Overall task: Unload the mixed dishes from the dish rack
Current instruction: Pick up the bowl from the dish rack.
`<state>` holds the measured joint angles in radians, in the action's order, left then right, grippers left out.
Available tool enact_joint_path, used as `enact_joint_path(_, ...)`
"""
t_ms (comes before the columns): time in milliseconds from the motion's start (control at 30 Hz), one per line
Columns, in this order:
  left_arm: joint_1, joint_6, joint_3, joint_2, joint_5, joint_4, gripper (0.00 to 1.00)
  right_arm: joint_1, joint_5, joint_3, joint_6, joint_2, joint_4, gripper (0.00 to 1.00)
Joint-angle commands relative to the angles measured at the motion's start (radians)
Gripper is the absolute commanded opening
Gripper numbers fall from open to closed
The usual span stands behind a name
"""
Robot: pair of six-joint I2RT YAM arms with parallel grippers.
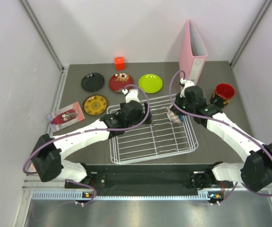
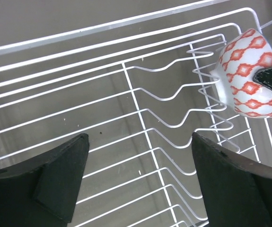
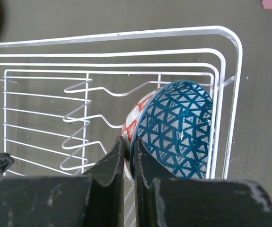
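The white wire dish rack (image 1: 150,142) lies mid-table. One dish stands in it at the right end: a bowl (image 3: 178,127), blue-and-white patterned inside and red-and-white outside (image 2: 249,71). My right gripper (image 3: 128,142) is shut on the bowl's rim, one finger inside and one outside. My left gripper (image 2: 140,142) hangs open above the rack's bare dividers, with nothing between its fingers. On the table behind the rack lie a black plate (image 1: 92,82), a dark red plate (image 1: 120,82), a lime green plate (image 1: 150,83) and a gold plate (image 1: 95,104). A red-and-dark cup (image 1: 222,95) stands at the right.
An orange-red cube (image 1: 119,63) sits at the back of the table. A pink binder (image 1: 192,52) stands upright at the back right, close behind my right arm. A flat printed packet (image 1: 67,116) lies at the left edge. White walls close in both sides.
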<state>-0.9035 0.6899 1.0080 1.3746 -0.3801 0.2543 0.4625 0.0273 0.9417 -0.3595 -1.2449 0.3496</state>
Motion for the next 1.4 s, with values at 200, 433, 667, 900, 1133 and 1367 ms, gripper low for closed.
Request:
enact_joint_path(200,0.021,0.022,-0.045,0.092,-0.006,-0.026,0.67,0.005,0.003,-0.073,-0.006,-0.004,-0.213,0.00)
enact_joint_path(433,0.034,0.020,-0.045,0.153,-0.060,0.029,0.52,0.005,0.022,-0.087,-0.009,-0.019,-0.241,0.00)
enact_joint_path(667,0.067,0.046,-0.002,0.326,0.016,0.111,0.00,0.005,0.039,-0.109,-0.015,-0.019,-0.256,0.00)
enact_joint_path(900,0.110,0.074,-0.032,0.400,0.107,0.068,0.00,0.004,0.037,-0.121,-0.015,0.005,-0.253,0.00)
enact_joint_path(1133,0.198,0.126,-0.098,0.458,0.329,0.000,0.00,-0.021,0.083,-0.113,-0.030,0.064,-0.239,0.00)
enact_joint_path(1367,0.198,0.125,-0.094,0.455,0.328,-0.007,0.00,-0.079,0.203,-0.092,-0.062,0.140,-0.233,0.00)
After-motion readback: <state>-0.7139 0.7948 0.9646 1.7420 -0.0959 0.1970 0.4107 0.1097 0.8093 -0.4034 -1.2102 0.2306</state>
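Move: My open left hand hangs over the rack's left half. The rack wire I'm after is roughly 15 cm below it, 1 cm ahead and 2 cm left. The bowl stands about 12 cm to this hand's right, 2 cm ahead and 5 cm lower, and the yellow plate some 25 cm left, 13 cm ahead and 17 cm down. My right hand already pinches the bowl's rim, with its middle about 3 cm ahead, 1 cm right and 4 cm below. I drop my left hand about 15 cm down into the rack, drifting a few centimetres left and shutting the fingers from wide open, so the tips close on a thin wire. Down there, I tip the hand further down, some 25 degrees in all, easing a little back right and forward. My right hand keeps its pinch on the bowl's rim, sinks about 3 cm early on, then almost stays. ##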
